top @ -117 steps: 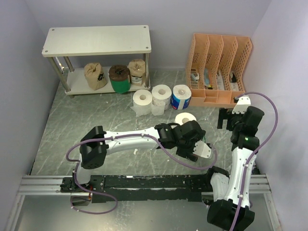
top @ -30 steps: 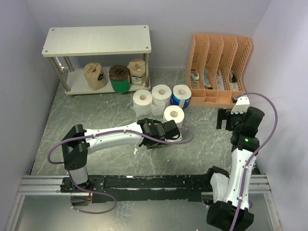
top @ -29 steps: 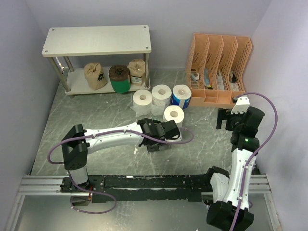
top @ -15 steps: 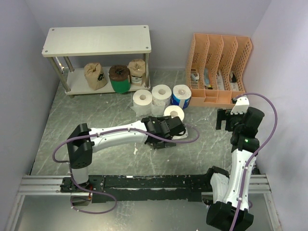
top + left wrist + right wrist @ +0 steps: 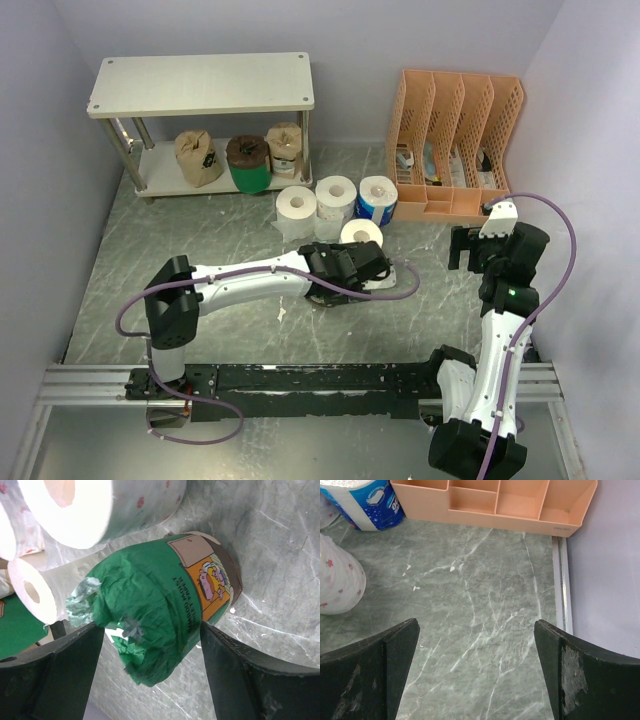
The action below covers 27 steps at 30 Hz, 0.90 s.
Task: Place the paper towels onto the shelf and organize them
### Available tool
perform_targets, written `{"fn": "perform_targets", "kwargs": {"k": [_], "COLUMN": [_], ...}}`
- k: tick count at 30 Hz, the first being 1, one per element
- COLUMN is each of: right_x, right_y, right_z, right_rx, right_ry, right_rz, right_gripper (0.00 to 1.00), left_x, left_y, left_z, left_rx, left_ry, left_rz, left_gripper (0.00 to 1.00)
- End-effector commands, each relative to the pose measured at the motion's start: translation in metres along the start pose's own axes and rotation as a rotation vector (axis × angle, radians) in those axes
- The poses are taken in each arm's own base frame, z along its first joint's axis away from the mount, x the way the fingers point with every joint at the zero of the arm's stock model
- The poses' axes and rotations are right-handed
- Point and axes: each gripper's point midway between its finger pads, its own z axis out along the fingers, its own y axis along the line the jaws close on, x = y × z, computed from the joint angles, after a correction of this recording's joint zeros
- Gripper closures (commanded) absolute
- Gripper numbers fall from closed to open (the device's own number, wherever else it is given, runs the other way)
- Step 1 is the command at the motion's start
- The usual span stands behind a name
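Note:
A green-wrapped paper towel roll (image 5: 160,600) with an orange label stands upright on the marble floor. My left gripper (image 5: 150,670) is open, its jaws standing on either side of this roll; in the top view the gripper (image 5: 375,272) covers the roll. Three white rolls (image 5: 361,232) (image 5: 296,204) (image 5: 336,190) and a blue-printed one (image 5: 377,200) stand just beyond. The shelf (image 5: 200,83) at the far left holds two tan rolls (image 5: 198,155) (image 5: 285,148) and a green roll (image 5: 248,163) on its lower tier. My right gripper (image 5: 475,670) is open and empty.
The orange slotted file organizer (image 5: 455,140) stands at the far right, its front tray also in the right wrist view (image 5: 495,502). The right gripper (image 5: 475,245) hovers near the right wall. Walls close in at the left, right and back.
My left arm has swung in from the right and drawn back to the floor just in front of the nearest white roll. The right arm has not moved.

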Motion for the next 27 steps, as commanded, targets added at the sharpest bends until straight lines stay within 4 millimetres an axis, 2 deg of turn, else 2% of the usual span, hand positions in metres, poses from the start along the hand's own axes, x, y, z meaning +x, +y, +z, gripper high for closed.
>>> {"fn": "perform_targets", "kwargs": {"k": [1, 6, 9, 17, 19, 20, 21, 25, 27], "right_x": [-0.01, -0.01, -0.01, -0.01, -0.01, -0.01, -0.01, -0.01, -0.011], "right_y": [0.0, 0.0, 0.0, 0.0, 0.0, -0.001, -0.001, 0.0, 0.0], "right_z": [-0.006, -0.006, -0.006, -0.006, -0.006, -0.006, -0.006, -0.006, -0.006], "right_rx": [0.0, -0.001, -0.002, 0.001, -0.001, 0.0, 0.001, 0.0, 0.001], "right_ry": [-0.029, -0.028, -0.03, -0.03, -0.029, -0.029, -0.028, -0.028, -0.031], "right_rz": [-0.021, -0.021, -0.021, -0.021, -0.02, -0.021, -0.02, -0.02, -0.021], "right_gripper": [0.0, 0.0, 0.0, 0.0, 0.0, 0.0, 0.0, 0.0, 0.0], "left_x": [0.0, 0.013, 0.018, 0.016, 0.017, 0.017, 0.018, 0.028, 0.043], "left_y": [-0.014, -0.012, -0.008, -0.013, -0.012, -0.009, -0.006, 0.017, 0.039], "left_z": [0.015, 0.028, 0.033, 0.032, 0.03, 0.028, 0.026, 0.017, 0.015], "left_rx": [0.055, 0.061, 0.078, 0.14, 0.144, 0.136, 0.126, 0.079, 0.0], "left_ry": [-0.006, 0.026, 0.036, 0.021, 0.023, 0.026, 0.03, 0.065, 0.117], "left_rz": [0.009, -0.023, -0.053, -0.07, -0.069, -0.073, -0.08, -0.138, -0.179], "left_gripper": [0.14, 0.18, 0.25, 0.61, 0.75, 0.87, 0.92, 0.93, 0.93]}}
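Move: The green pack stands upright under the left gripper, its middle about 3 cm to the right and roughly 6 cm below, its loose wrapper between the open fingers. The near white roll is some 9 cm ahead and 8 cm to the right. Beyond it are two more white rolls, one 17 cm ahead and 5 cm left, the other 19 cm ahead and 3 cm right, all about 6 cm down. From the idle right hand the green pack lies about 30 cm left, 4 cm back and 13 cm below. Lower the left gripper about 3 cm onto the left side of the green pack, easing a little forward and left as it sinks, and tip the wrist by some 8 degrees so the fingers point more steeply down. Close the wide-open fingers nearly shut, mostly once the descent is done, to pinch the loose green wrapper between the pads. ##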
